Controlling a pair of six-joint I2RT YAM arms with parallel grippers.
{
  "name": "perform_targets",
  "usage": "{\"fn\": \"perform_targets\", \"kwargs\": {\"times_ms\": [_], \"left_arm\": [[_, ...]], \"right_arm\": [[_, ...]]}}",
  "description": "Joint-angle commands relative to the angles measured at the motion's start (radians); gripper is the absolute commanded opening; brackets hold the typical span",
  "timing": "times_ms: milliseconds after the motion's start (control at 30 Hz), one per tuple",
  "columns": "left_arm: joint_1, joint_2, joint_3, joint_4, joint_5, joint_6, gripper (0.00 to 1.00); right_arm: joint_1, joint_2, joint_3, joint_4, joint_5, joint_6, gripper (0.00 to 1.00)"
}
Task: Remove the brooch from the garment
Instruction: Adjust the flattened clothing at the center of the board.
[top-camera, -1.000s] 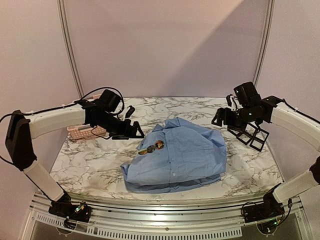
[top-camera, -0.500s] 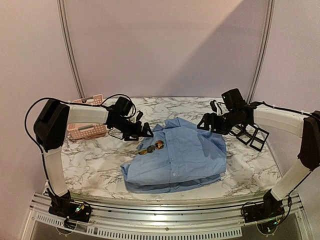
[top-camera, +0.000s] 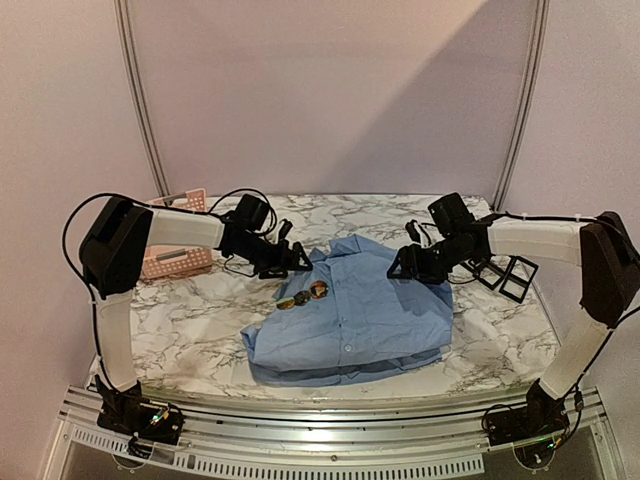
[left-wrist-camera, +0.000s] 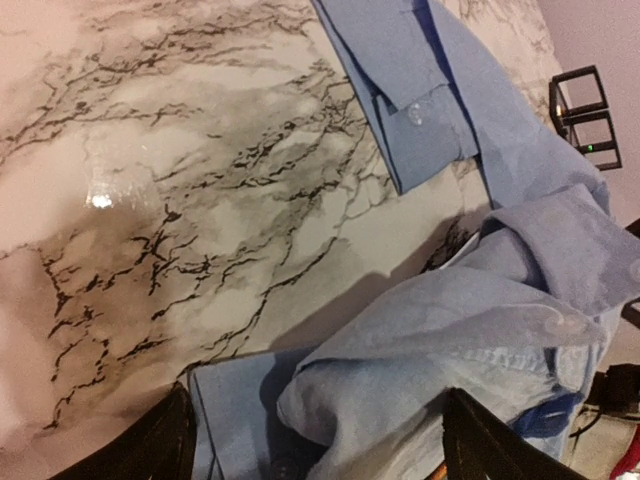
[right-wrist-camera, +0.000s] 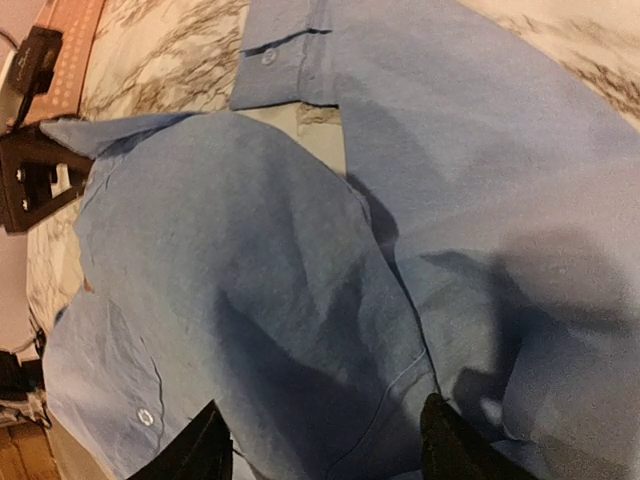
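The garment (top-camera: 355, 310), a light blue shirt, lies crumpled in the middle of the marble table. The brooch (top-camera: 303, 295), a gold and brown cluster, sits on its left front near the collar. My left gripper (top-camera: 297, 262) hovers at the collar just behind the brooch. In the left wrist view its jaws stand open (left-wrist-camera: 315, 435) with a fold of the garment (left-wrist-camera: 450, 320) between them. My right gripper (top-camera: 402, 268) hangs over the shirt's far right part. Its jaws are open (right-wrist-camera: 320, 445) just above the cloth (right-wrist-camera: 250, 250). The left wrist view shows a bit of the brooch at its bottom edge.
A pink basket (top-camera: 175, 258) stands at the back left behind my left arm. Black wire frames (top-camera: 508, 272) stand at the back right, also visible in the left wrist view (left-wrist-camera: 585, 115). Bare marble (top-camera: 185, 325) lies left of the shirt.
Both arms have swung inward to the shirt: the left from beside the basket to the collar, the right from the black frames to the shirt's far right. The right jaws narrowed somewhat.
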Motion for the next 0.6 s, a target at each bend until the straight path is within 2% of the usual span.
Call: {"fn": "perform_targets", "kwargs": {"times_ms": [0,100,167,267,367,400,567], "left_arm": [[0.003,0.026,0.005,0.045,0.049,-0.015,0.76],[-0.002,0.024,-0.012,0.093,0.105,-0.040,0.47],[-0.004,0.014,-0.033,0.148,0.147,-0.067,0.34],[-0.005,-0.024,-0.072,0.222,0.184,-0.119,0.19],[-0.004,-0.071,-0.093,0.285,0.200,-0.146,0.03],[-0.004,-0.090,-0.095,0.288,0.202,-0.147,0.00],[0.008,-0.221,-0.103,0.278,0.154,-0.109,0.00]], "right_arm": [[0.011,0.030,-0.002,0.029,-0.024,-0.009,0.53],[0.013,0.033,0.003,0.032,-0.013,-0.004,0.29],[0.013,0.024,0.009,0.033,0.002,-0.001,0.18],[0.014,0.008,0.026,0.035,0.037,0.002,0.06],[0.014,-0.008,0.048,0.034,0.073,0.005,0.00],[0.014,-0.014,0.057,0.034,0.084,0.005,0.00],[0.015,-0.058,0.100,0.071,0.140,-0.005,0.00]]}}
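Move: The clothing's left shoulder edge lies right at the left fingertips, some 2 cm to the right and 1 cm below; from that hand the brooches sit about 7 cm back, level sideways, and the collar 6 cm ahead, 9 cm right. The right hand stands over the clothing's right shoulder cloth, straight beneath by about 1 cm, with the collar roughly 7 cm ahead and 10 cm to its left. Both grippers shut, pinching the clothing; left shifts right and lifts about 4 cm, right eases forward and up. ##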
